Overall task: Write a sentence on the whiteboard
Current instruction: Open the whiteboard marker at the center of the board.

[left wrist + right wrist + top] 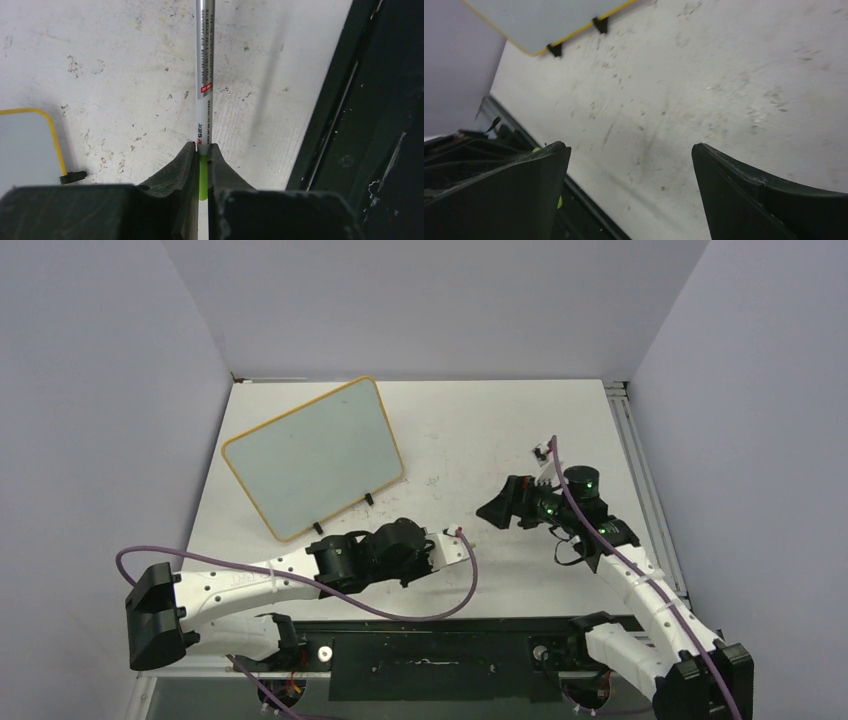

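Note:
The whiteboard (313, 455), pale grey with an orange-yellow frame, lies at the back left of the table; its face looks blank and the sentence is out of view. My left gripper (202, 150) is shut on a silver-white marker (205, 75) with a green band, which points away along the tabletop. In the top view the left gripper (438, 546) is well above the table, right of the board's near corner. My right gripper (497, 508) hovers mid-table with its jaws wide apart. Nothing lies between the right gripper's (631, 150) fingers.
The white tabletop (480, 440) is scuffed with dark marks. A black rail (340, 125) runs along the near edge, close to the marker's right. The board's two black clip feet (599, 24) face the arms. Grey walls enclose the table on three sides.

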Controlling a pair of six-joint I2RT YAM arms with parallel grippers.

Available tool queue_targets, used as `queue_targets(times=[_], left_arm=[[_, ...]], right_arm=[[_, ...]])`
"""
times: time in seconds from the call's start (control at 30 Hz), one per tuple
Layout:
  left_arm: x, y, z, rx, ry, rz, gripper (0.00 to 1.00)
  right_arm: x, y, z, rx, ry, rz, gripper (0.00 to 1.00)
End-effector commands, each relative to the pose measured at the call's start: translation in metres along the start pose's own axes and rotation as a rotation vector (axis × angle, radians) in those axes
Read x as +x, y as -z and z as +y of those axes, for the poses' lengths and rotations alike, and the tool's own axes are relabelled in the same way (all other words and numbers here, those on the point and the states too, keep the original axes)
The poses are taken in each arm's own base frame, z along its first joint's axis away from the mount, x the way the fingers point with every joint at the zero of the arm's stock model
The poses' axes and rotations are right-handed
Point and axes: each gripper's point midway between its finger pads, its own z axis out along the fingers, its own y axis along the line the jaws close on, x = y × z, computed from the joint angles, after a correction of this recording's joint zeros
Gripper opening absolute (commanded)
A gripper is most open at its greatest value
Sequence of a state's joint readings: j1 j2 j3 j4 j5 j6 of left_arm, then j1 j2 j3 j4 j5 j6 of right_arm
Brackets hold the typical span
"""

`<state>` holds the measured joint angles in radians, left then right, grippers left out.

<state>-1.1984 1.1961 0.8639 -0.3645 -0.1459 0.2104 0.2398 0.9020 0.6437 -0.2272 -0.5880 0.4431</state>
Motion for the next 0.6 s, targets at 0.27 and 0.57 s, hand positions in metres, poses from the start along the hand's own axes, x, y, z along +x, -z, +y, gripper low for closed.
queue_targets(times=[0.27,0.57], left_arm=[[-0.003,0.016,-0.018,0.101,-0.011,-0.001,0.0],[-0.005,0.02,-0.018,0.099,-0.005,-0.006,0.0]], right_arm=[[0.099,-0.018,0.129,-0.433,0.104,0.397,0.88],[0.104,-0.024,0.141,-0.476,0.043,0.36,0.69]])
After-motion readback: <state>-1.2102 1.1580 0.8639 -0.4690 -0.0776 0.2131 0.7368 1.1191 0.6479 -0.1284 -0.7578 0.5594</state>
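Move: Back and to the left of the open right hand lies the middle of the whiteboard marker, about 10 cm back, 12 cm left and 2 cm lower. The left fingers holding its green cap are some 11 cm back, 17 cm left and 4 cm below the right hand. The whiteboard's centre is about 17 cm ahead, 42 cm left and 18 cm down. From the left hand, the marker's middle is about 5 cm right, 1 cm ahead and 2 cm up. Sweeping back and left about 17 cm and sinking slightly, the right hand swings some 35 degrees counter-clockwise to bring its open fingers around the marker's body, then nearly stops there while they close about a quarter of the way. The left hand keeps its pinch on the green cap and draws back some 2 cm and slightly left. Whether the right fingers touch the marker yet can't be seen. ##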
